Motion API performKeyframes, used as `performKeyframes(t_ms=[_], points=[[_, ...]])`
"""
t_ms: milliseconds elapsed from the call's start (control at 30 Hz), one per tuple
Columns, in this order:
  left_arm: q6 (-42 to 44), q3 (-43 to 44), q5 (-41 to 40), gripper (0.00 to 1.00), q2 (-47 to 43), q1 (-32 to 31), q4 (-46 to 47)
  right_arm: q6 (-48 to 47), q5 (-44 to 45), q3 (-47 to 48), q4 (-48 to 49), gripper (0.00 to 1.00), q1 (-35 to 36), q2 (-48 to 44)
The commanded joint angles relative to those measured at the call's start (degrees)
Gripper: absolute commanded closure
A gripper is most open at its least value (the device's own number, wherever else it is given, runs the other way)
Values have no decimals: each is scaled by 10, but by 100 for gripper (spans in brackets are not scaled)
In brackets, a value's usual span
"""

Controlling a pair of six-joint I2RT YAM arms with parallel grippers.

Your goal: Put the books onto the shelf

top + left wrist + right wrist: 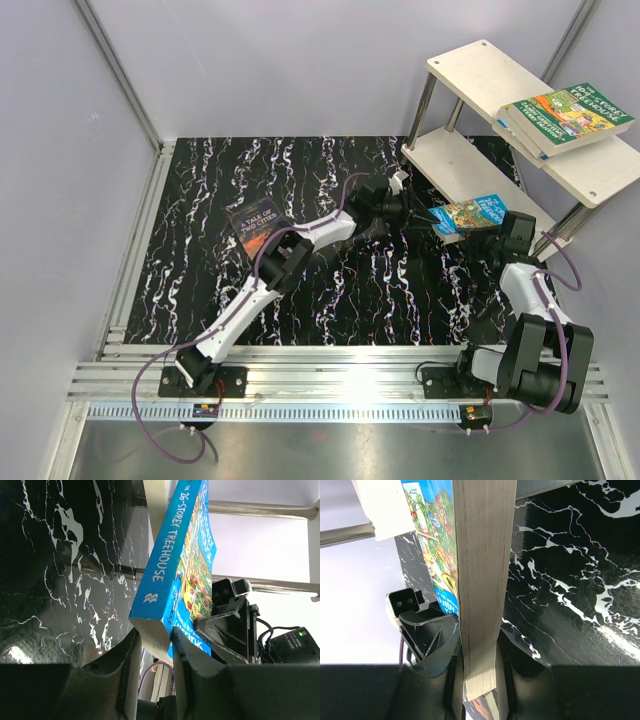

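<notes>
A blue "Treehouse" book [470, 215] hangs in the air between the two arms, in front of the shelf's [470, 70] lower board. My left gripper [428, 222] is shut on its left corner; in the left wrist view the book [175, 565] sits wedged between that gripper's [155, 647] fingers. My right gripper [506, 228] is shut on the other end, with the page edge [482, 580] clamped in that gripper [477, 665]. A green "Treehouse" book [570, 112] tops a small stack on the shelf's upper board. The dark "A Tale of Two Cities" [258, 225] lies flat on the mat.
The black marbled mat [300, 180] covers the table. The shelf's metal posts [424, 105] stand just behind the held book. Grey walls close in the back and both sides. An aluminium rail [330, 375] runs along the near edge by the arm bases.
</notes>
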Motion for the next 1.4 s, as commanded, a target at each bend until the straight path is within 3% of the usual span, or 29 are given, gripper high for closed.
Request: performKeyframes(t_ms=[0, 33, 67, 100, 167, 200, 400, 700, 900, 1167, 1267, 1300, 1367], points=[[16, 33, -53, 90, 27, -10, -9, 6, -57, 20, -4, 100, -24, 19], [16, 34, -55, 95, 27, -9, -8, 6, -70, 24, -16, 93, -24, 27], [16, 33, -61, 97, 27, -10, -8, -1, -77, 30, -23, 80, -24, 33], [15, 33, -64, 100, 27, -10, -7, -7, -84, 44, -28, 59, -24, 38], [10, 33, -71, 100, 26, -11, -5, -23, -97, 62, -56, 4, -25, 48], [9, 31, -74, 100, 25, -11, -4, -28, -98, 70, -68, 0, -24, 48], [1, 27, -103, 100, 16, -12, -1, -78, -99, 128, -178, 0, -24, 14], [-7, 10, -179, 100, -7, -10, -11, -83, -141, 152, -328, 0, -24, -156], [-31, 51, -234, 100, 18, 10, -5, -168, -159, 237, -495, 0, -24, -211], [-76, 138, -346, 100, 85, 36, 21, -250, -162, 289, -562, 0, -24, -214], [-88, 159, -361, 87, 103, 46, 35, -271, -163, 296, -575, 0, -25, -206], [-89, 160, -360, 64, 112, 47, 38, -275, -162, 295, -578, 0, -24, -206], [-88, 160, -353, 37, 115, 52, 49, -275, -161, 280, -575, 0, -24, -210]])
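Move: Both hands already pinch the blue 26-Storey Treehouse book, which lies partly over the lower shelf: its middle is about 8 cm right of the left hand and level with it, and 5 cm ahead and 4 cm left of the right. The free far end of the lower shelf is some 16 cm straight ahead of the left hand, the left front post 18 cm ahead and 8 cm left. The green book stack sits 4 cm ahead, 13 cm right and 28 cm above. The right fingers let go of the blue book and that hand backs off about 13 cm, rising as far and drifting some 6 cm left. The left keeps its pinch on the spine-side corner, eases slightly left, then sweeps the book about 15 cm forward towards the shelf's far end while turning some 35 degrees counter-clockwise, its fingers opening part-way at the end. ##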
